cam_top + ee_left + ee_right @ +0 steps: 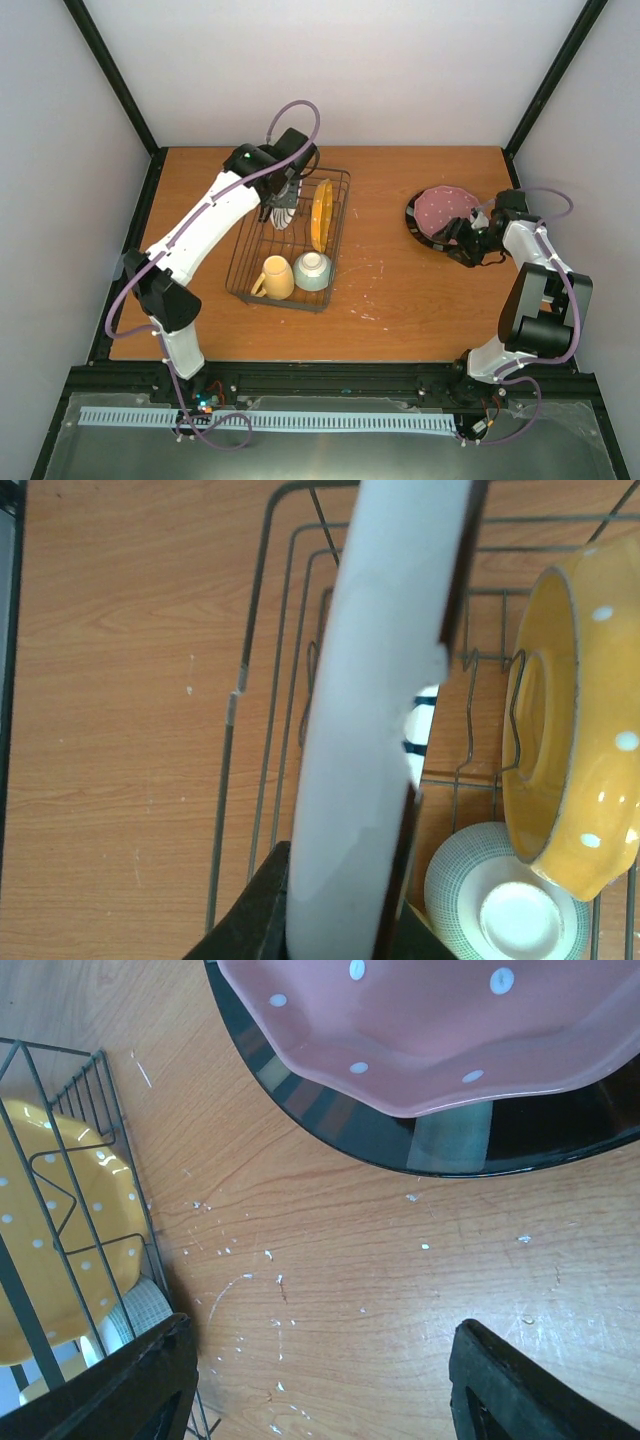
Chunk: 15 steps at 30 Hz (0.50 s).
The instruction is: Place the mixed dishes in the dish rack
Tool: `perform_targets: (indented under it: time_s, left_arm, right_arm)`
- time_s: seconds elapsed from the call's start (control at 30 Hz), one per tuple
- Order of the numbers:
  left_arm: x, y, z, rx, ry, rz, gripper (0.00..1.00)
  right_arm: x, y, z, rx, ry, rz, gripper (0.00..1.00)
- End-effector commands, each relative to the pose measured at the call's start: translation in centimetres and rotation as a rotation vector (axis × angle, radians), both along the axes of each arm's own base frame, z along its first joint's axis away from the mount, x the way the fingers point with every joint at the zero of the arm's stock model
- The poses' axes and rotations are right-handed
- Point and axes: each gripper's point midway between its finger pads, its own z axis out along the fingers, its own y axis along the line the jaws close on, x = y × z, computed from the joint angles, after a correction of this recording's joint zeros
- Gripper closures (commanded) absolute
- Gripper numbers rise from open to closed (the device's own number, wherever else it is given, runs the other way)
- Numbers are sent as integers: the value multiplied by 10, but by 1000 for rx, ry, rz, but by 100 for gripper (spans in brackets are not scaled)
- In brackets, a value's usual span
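Observation:
The dish rack (245, 262) stands left of centre on the table. My left gripper (284, 192) is over the rack's far end, shut on the black-and-white striped plate (284, 214), which stands on edge. In the left wrist view that plate (370, 730) fills the middle, pinched by my left gripper (340, 925). The orange white-dotted plate (322, 213) stands upright beside it. The yellow mug (277, 277) and the mint-green bowl (313, 270) sit at the rack's near end. At the right, the pink plate (440, 208) lies on the dark-rimmed plate (416, 222). My right gripper (456, 238) is open and empty by their near edge.
The right wrist view has the pink plate (430, 1030) on the dark plate (350, 1130) ahead of my right gripper (320, 1385), with scratched wood below. The rack (95, 1210) and orange plate (60, 1250) lie to its left. White walls and black frame posts ring the table.

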Motion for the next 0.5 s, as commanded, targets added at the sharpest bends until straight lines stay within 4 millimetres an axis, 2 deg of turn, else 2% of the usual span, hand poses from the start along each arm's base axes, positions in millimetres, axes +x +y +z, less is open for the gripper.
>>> perform_targets:
  time_s: [0.0,0.37,0.47]
  left_arm:
    - [14,-15,5,-79,-74,-6,100]
    - [11,-21,-23,-69,-14,-52,99]
    - [12,-23,-36,-50,12,-62,99]
  right_arm:
    - [-3,3,-6,-2,20,16,32]
    - [-9,4,-13,-1,38,23,32]
    - [-10,4,-15,0,41,25,33]
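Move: Gripped by its upper edge, the striped plate hangs on edge from the left hand; its free slot in the dish rack lies about 17 cm below that hand, some 2 cm ahead and 2 cm to the right. The upright orange dishes stand roughly 9 cm to the right and 2 cm ahead; the upturned bowl is 12 cm back, 7 cm right, the yellow mug 13 cm back, 2 cm left. From the right hand, the slot lies some 37 cm left and 5 cm ahead. Lowering the striped plate into the dish rack, to the left of the orange dishes, the left hand sinks about 5 cm, almost straight down and slowing, with its fingers tipping some 5 degrees steeper. The fingers keep their shut grip on the plate's edge. ##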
